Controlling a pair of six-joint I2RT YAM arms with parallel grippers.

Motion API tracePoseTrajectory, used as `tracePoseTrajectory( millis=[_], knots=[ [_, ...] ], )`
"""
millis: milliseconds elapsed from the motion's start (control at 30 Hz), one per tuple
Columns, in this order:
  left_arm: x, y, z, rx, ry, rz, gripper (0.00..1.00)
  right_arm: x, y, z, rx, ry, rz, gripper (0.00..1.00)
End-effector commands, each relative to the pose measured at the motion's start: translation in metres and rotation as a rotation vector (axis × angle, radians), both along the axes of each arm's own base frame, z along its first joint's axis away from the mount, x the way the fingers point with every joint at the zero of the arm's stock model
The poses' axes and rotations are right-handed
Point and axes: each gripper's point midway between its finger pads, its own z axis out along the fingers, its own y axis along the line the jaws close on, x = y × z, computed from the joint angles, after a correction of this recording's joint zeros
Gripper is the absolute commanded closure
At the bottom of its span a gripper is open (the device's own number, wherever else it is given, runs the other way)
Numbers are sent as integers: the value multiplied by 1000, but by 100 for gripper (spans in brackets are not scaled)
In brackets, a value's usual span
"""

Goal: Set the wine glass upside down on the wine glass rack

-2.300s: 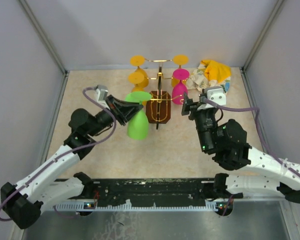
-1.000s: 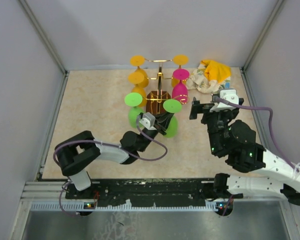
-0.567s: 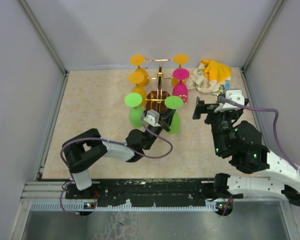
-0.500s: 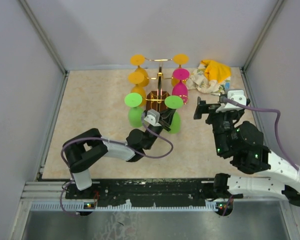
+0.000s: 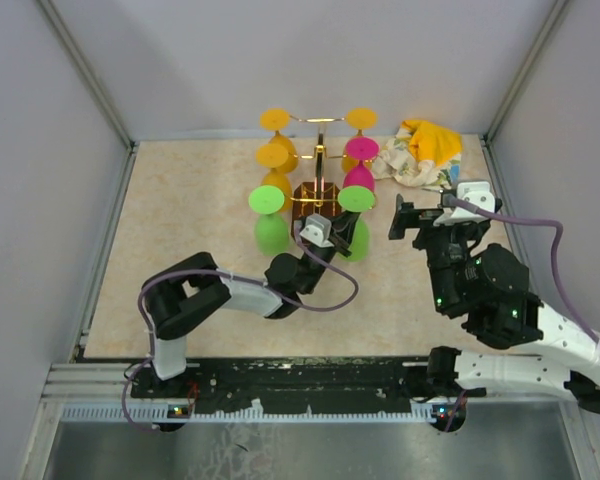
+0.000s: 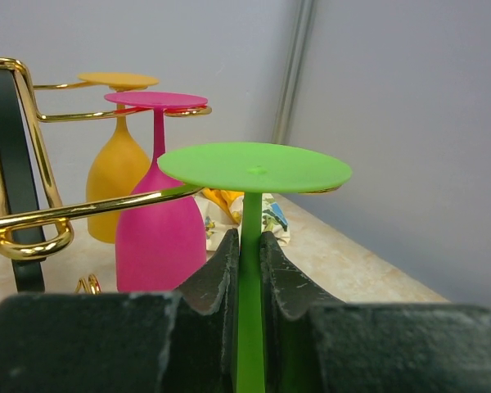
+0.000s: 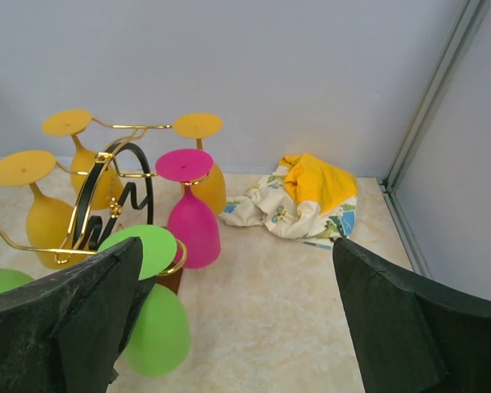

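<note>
A green wine glass (image 6: 254,166) hangs upside down with my left gripper (image 6: 250,246) shut on its stem. Its round foot (image 5: 355,197) lies over the front right hook (image 7: 176,258) of the wine glass rack (image 5: 319,150); the bowl (image 7: 151,332) hangs below. Whether the foot rests on the gold wire I cannot tell. From above, the left gripper (image 5: 330,233) reaches in from the near side of the rack's dark base (image 5: 310,193). My right gripper (image 5: 410,218) stands open to the right of the rack with nothing between its fingers (image 7: 65,311).
A second green glass (image 5: 268,215) hangs at the rack's front left. Orange glasses (image 5: 275,155) and one pink glass (image 5: 360,165) hang further back. A crumpled yellow and patterned cloth (image 5: 420,148) lies in the back right corner. Grey walls close in the table.
My left gripper has carried the green glass to the right and back, up to the rack's front right hook. The right arm has barely shifted.
</note>
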Motion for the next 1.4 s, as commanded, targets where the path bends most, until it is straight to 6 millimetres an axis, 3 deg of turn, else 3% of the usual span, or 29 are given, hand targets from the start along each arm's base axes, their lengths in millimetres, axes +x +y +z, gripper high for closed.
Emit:
tracePoseTrajectory(
  millis=[0, 300, 1133, 1367],
  knots=[
    [-8, 19, 58, -244, -125, 24, 100, -2, -5, 2, 5, -8, 4, 1],
    [-5, 8, 64, -251, -151, 24, 100, -2, -5, 2, -3, -9, 9, 1],
    [-23, -46, 53, -146, -192, -205, 100, -2, -3, 0, -4, -8, 8, 1],
    [-22, -52, 47, -130, -186, -221, 100, -2, -3, 0, -4, -5, 7, 1]
  ],
)
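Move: The upside-down green glass is pinched by its stem in the left hand, just below the foot; the rack's near right hook lies about 4 cm to that hand's right, 1 cm ahead and 2 cm higher. The hanging pink glass is some 11 cm ahead and 2 cm right, its middle 6 cm lower; the other green glass hangs about 18 cm to the left, level ahead, also 6 cm lower. From the right hand, the hook is roughly 10 cm ahead, 7 cm left and 15 cm below. The green glass, still pinched by its stem and foot up, is carried about 5 cm to the right by the left hand to bring it onto the near right hook. It first goes slightly forward too, then eases back by as much, rising about 1 cm late on, while the wrist swings some 10 degrees clockwise and tips the fingers up a little. The grip stays shut. ##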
